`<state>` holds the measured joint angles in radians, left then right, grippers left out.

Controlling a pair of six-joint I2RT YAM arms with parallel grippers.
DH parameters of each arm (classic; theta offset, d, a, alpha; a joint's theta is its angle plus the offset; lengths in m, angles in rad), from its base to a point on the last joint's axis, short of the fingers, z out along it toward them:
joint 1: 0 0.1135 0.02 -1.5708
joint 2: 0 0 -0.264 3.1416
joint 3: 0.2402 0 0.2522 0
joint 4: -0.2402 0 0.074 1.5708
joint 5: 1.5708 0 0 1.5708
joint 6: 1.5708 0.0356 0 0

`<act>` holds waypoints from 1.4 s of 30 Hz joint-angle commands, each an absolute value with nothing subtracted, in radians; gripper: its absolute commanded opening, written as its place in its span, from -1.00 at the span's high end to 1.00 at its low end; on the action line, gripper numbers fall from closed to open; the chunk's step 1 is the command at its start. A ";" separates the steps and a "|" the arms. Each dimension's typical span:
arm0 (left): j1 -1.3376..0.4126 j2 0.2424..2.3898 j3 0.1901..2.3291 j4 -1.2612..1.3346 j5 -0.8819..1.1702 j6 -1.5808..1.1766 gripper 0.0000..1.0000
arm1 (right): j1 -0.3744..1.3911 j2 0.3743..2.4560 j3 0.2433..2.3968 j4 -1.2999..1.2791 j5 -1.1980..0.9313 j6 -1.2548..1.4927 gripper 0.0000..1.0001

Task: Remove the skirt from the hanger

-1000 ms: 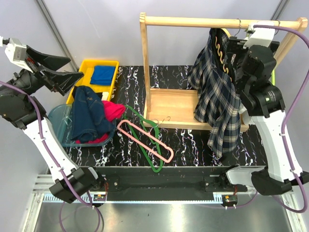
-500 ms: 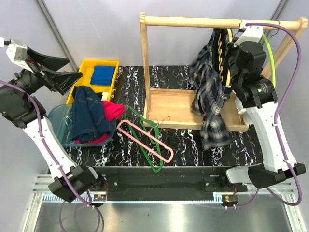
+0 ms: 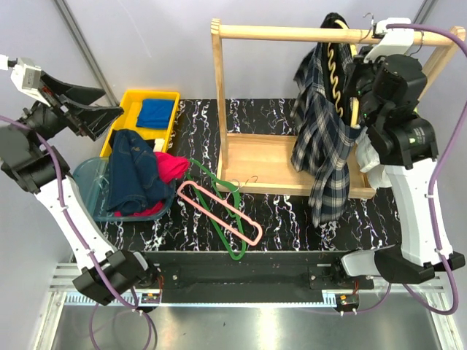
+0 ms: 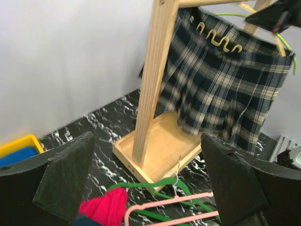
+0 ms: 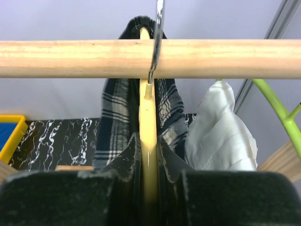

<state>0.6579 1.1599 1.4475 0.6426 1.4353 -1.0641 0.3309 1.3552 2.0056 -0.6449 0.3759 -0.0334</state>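
Note:
The plaid skirt [image 3: 321, 142] hangs on the pale yellow hanger [image 3: 340, 76], whose hook sits over the wooden rail [image 3: 292, 32] at the right. My right gripper [image 3: 357, 95] is shut on the hanger's arm; in the right wrist view the yellow bar [image 5: 149, 141] is clamped between my pads, with the skirt [image 5: 113, 122] draped behind it. My left gripper [image 3: 109, 109] is open and empty, raised high at the far left. In the left wrist view the skirt [image 4: 221, 89] and the hanger's wavy bar [image 4: 218, 37] show far off.
A wooden rack with a tray base [image 3: 255, 164] stands mid-table. A green hanger [image 3: 219, 211] and a pink hanger [image 3: 222, 211] lie in front. A clear tub holds denim [image 3: 135, 171] and a red cloth. A yellow bin [image 3: 142, 113] is behind it. A white garment [image 5: 221, 127] hangs beside the skirt.
My right gripper has risen and shifted right with the hanger. The skirt swung left, then settled back, and its hem now hangs higher. The left arm has barely moved.

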 commanded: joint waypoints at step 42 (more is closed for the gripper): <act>-0.160 1.466 1.602 0.277 1.357 -0.641 -0.98 | 0.339 1.213 2.304 -1.014 -0.756 0.426 1.00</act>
<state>-0.1555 1.4616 1.5707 -0.1131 1.2831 -0.3786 0.3344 1.2289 2.2730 -1.1595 -0.6495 0.3599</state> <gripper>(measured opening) 0.987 0.146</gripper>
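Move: The plaid skirt hangs on the yellow hanger that the right hand already grips beside the neck; its middle is about 3 cm ahead of that hand, 4 cm to the left and 17 cm below. The wooden rail's middle lies roughly 5 cm ahead, 7 cm left and 6 cm up, the white garment 5 cm ahead, 9 cm right and 13 cm down. From the empty left hand the skirt is some 55 cm right, 13 cm ahead and 15 cm below. Back from the rail and to its left, the right hand draws the gripped hanger about 20 cm, dipping and then rising again while it swings nearly 60 degrees counter-clockwise and tilts. The left hand sweeps about 20 cm right towards the skirt's near waist end, sinking, edging forward late and turning clockwise, fingers kept wide open; whether they touch cloth can't be seen. ##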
